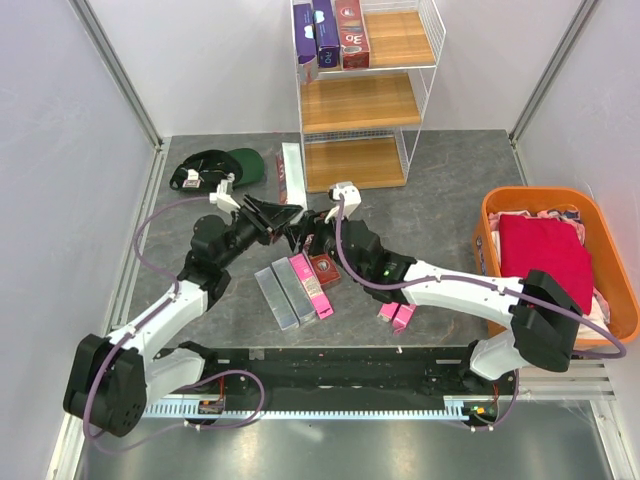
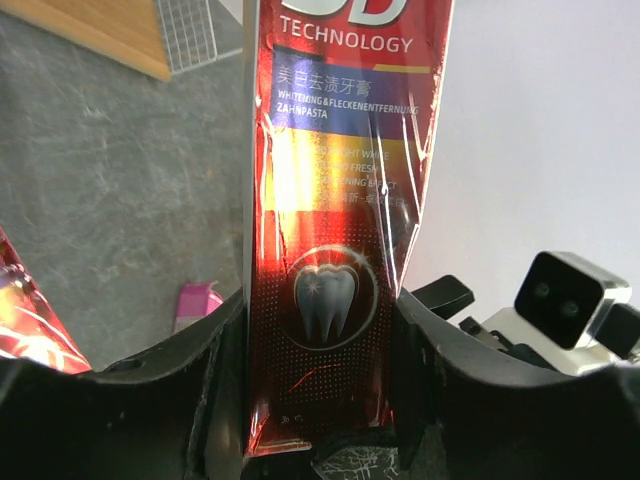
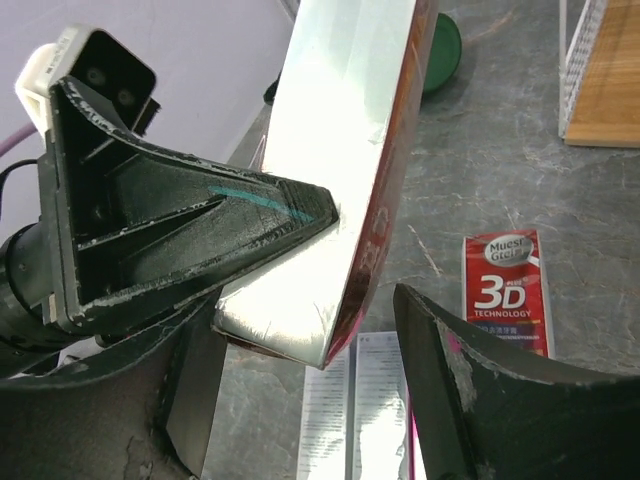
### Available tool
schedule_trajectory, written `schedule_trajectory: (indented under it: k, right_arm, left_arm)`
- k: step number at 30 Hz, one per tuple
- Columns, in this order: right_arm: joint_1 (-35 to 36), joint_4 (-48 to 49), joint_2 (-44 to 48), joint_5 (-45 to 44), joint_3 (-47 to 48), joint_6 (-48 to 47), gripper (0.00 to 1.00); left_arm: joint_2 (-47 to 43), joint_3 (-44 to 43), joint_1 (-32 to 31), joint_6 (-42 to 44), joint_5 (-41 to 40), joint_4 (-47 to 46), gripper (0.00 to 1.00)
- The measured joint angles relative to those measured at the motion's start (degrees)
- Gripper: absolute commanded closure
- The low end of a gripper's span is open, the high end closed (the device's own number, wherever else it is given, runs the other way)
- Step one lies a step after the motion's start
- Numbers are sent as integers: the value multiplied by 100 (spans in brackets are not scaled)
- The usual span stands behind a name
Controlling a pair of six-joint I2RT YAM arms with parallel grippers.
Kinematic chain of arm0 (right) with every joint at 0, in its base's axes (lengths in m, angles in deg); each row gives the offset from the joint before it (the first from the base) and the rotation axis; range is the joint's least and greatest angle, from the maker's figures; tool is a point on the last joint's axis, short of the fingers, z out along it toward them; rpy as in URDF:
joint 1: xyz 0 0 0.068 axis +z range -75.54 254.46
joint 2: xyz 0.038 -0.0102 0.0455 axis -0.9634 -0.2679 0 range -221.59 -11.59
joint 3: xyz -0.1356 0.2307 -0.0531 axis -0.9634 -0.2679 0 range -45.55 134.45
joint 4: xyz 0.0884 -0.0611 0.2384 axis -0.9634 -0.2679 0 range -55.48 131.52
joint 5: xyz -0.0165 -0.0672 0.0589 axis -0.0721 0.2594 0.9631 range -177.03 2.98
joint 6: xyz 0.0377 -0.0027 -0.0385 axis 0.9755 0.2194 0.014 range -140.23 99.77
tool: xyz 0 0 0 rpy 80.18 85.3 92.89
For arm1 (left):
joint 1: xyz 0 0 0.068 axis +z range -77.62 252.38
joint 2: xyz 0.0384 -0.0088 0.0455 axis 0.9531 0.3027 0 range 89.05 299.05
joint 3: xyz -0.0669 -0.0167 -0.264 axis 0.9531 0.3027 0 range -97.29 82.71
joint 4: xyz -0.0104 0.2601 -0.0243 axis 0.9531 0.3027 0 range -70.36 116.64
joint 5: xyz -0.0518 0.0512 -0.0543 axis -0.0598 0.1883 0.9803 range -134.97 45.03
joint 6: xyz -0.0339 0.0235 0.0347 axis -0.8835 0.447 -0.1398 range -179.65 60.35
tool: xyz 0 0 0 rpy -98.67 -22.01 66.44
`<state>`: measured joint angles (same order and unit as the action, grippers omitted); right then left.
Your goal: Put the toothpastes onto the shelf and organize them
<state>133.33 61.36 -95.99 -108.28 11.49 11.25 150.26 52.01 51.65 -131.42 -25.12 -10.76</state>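
Observation:
My left gripper (image 1: 272, 218) is shut on a dark red toothpaste carton (image 2: 335, 200) with a tooth logo, held off the table by one end. Its silver side (image 3: 340, 150) reaches between the fingers of my right gripper (image 1: 308, 238), which stands open around that end, with a gap at its right finger (image 3: 470, 400). Three cartons (image 1: 328, 35), purple and dark red, stand on the top board of the white wire shelf (image 1: 360, 100). On the table lie two silver-grey cartons (image 1: 283, 293), a pink one (image 1: 312, 285), a dark red one (image 1: 325, 268) and two small pink ones (image 1: 396, 315).
A green cap (image 1: 225, 165) lies at the back left. An orange basket (image 1: 520, 200) with red and pink cloth stands at the right edge. Grey walls with metal posts close in the table at both sides.

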Motion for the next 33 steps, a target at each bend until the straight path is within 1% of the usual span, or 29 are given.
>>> schedule_trajectory:
  k: [3, 5, 6, 9, 11, 12, 13, 14, 17, 18, 21, 28, 33]
  right_arm:
    - [107, 509, 0, -225, -354, 13, 43]
    - [181, 636, 0, -426, -461, -9, 50]
    - [212, 667, 0, -549, -490, -24, 55]
    - [282, 728, 0, -780, -501, -85, 63]
    - [328, 769, 0, -911, -503, -114, 64]
    - [341, 798, 0, -977, -505, -111, 65]
    - [350, 844, 0, -1047, -505, -107, 65]
    - [348, 892, 0, -1121, -505, -81, 65]
    - [337, 922, 0, -1272, -505, -42, 66]
    - [334, 920, 0, -1311, -505, -31, 66]
    - [317, 857, 9, -1375, -505, -15, 66]
    - [273, 481, 273, -1416, -505, 87, 67]
    - [11, 201, 651, -1198, -518, 396, 67]
  left_arm:
    - [216, 243, -2, -385, 138, -466, 49]
    - [337, 343, -22, -551, 175, -673, 49]
    - [376, 398, -24, -649, 181, -785, 47]
    - [402, 518, -24, -885, 175, -1021, 43]
    - [402, 549, -24, -962, 175, -1099, 38]
    - [402, 560, -24, -988, 175, -1143, 31]
    - [402, 564, -24, -1014, 177, -1176, 27]
    - [400, 564, -24, -1034, 177, -1213, 21]
    - [396, 566, -24, -1071, 181, -1331, 14]
    - [385, 566, -24, -1071, 179, -1349, 9]
    - [334, 564, -24, -1064, 186, -1346, 1]
    - [125, 389, 4, -863, 175, -883, 0]
    - [-105, -7, 15, -282, 72, -24, 0]
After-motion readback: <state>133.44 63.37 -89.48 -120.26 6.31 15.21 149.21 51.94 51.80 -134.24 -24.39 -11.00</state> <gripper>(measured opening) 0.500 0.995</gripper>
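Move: The red 3D toothpaste is already in the left fingers, its near end sitting between the open right fingers. Its middle lies about 6 cm ahead of the left hand and slightly above it; from the right hand it is some 7 cm ahead, 2 cm left and 2 cm up. About 22 cm below the right hand lie the other 3D toothpaste, 1 cm back and 3 cm right, the pink toothpaste, 9 cm back and 2 cm right, and the grey pair, 11 cm back and 4 cm left. Right fingers pinch the near end of the held toothpaste while both hands dip a centimetre or two; only then do the left fingers spread wide and let go, that hand staying nearly in place and rising back about 3 cm. The right hand keeps its grip and draws the box about 5 cm to the right, away from the left hand, rising at the end and turning some 10 degrees clockwise. ##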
